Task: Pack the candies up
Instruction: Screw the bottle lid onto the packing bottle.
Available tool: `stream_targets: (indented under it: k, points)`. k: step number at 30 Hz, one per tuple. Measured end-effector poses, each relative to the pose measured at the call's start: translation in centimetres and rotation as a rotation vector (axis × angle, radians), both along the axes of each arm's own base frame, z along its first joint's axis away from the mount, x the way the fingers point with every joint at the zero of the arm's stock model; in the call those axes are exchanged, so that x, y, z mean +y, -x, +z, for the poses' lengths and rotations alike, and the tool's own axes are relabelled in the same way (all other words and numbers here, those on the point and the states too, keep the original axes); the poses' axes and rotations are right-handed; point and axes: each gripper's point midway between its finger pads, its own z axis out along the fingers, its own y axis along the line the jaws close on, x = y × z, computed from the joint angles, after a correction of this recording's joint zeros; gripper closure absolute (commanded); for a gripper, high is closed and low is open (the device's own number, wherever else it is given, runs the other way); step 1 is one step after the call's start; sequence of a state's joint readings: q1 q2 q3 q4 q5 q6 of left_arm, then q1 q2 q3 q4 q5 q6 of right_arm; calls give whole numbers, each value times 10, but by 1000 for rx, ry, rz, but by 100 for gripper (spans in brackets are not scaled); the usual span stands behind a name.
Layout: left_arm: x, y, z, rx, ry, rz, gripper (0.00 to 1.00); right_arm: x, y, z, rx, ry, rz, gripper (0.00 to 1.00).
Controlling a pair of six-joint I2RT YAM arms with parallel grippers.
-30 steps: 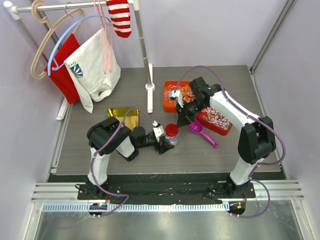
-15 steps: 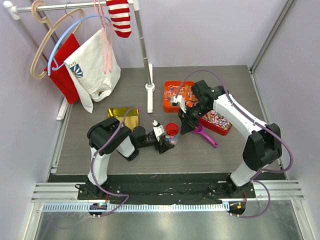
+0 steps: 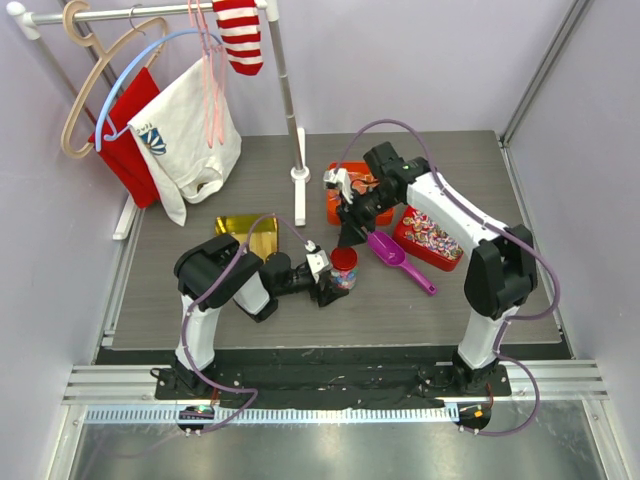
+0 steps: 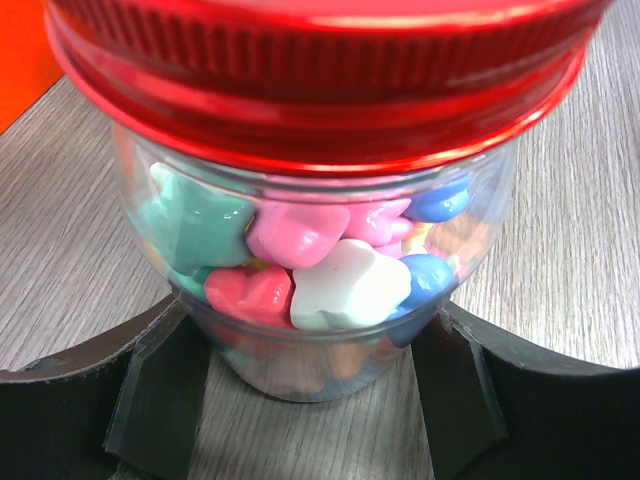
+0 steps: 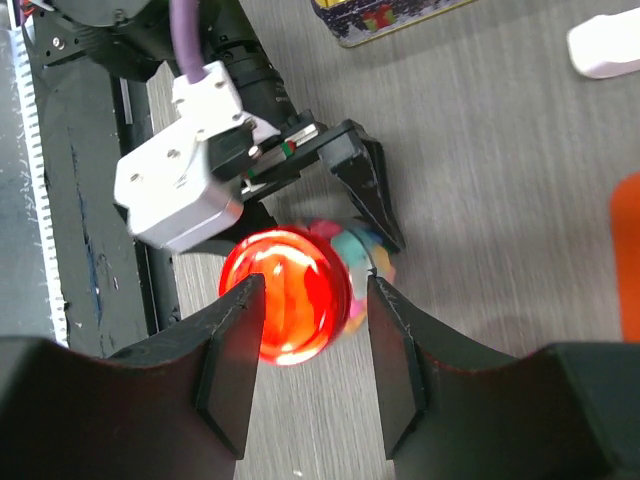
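Observation:
A clear jar [image 4: 320,250] with a red screw lid [image 4: 320,80] stands on the table, full of pastel candies [image 4: 300,260]. My left gripper [image 4: 320,390] is shut on the jar's base, one finger [image 4: 160,390] on each side. The top view has the jar [image 3: 344,268] at the table's middle, held by the left gripper [image 3: 338,282]. My right gripper [image 5: 305,370] hangs open just above the lid [image 5: 285,295], jaws apart and nothing between them. From overhead the right gripper [image 3: 347,238] is right behind the jar.
A purple scoop [image 3: 388,250] lies on the table right of the jar. An orange tin [image 3: 338,195] and a red tin [image 3: 430,238] of wrapped sweets stand behind it. A gold tin [image 3: 250,235] lies to the left. The clothes rack's white foot [image 3: 300,175] is further back.
My right arm swung left from above the scoop and the red tin to over the jar, and its jaws opened. The left arm and the jar stayed still.

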State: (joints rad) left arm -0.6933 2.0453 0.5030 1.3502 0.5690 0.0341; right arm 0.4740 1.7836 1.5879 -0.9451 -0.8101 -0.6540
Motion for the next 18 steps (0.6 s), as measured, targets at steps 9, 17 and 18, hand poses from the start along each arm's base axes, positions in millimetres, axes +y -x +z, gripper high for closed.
stream_targets:
  k: [9,17,18]
  points:
    - [0,0,0,0,0,0,62,18,6,-23,61,19,47,70]
    - [0,1,0,-3,0,-6,63,17,6,-27,46,2,70,83]
    - [-1,1,0,-3,0,-8,63,16,6,-27,42,0,73,83]
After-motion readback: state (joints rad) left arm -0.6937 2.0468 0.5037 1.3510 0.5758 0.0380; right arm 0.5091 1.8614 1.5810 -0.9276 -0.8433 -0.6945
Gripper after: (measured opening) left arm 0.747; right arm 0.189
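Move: The red bottle lid sits on the bottle some 4 cm below the right hand, about 2 cm back and 2 cm to its left; the packing bottle is straight under the lid, some 9 cm below that hand. The purple scoop lies 4 cm farther out and 13 cm to the right of it, and the orange candy tray about 21 cm ahead and 2 cm right, both about 14 cm down. From the left hand, already gripping the bottle, the lid is about 8 cm up and 1 cm to the right. The right hand, back from a turning stroke with its fingers half open, sinks about 3 cm and eases roughly 1.5 cm left onto the forward part of the red lid, the descent mostly done before the fingers narrow to nearly shut there, their tips coming to bear on the lid near its far rim. The left hand stays still with its fingers around the candy-filled bottle, bracing it upright, while the right wrist barely turns, some 5 degrees. ##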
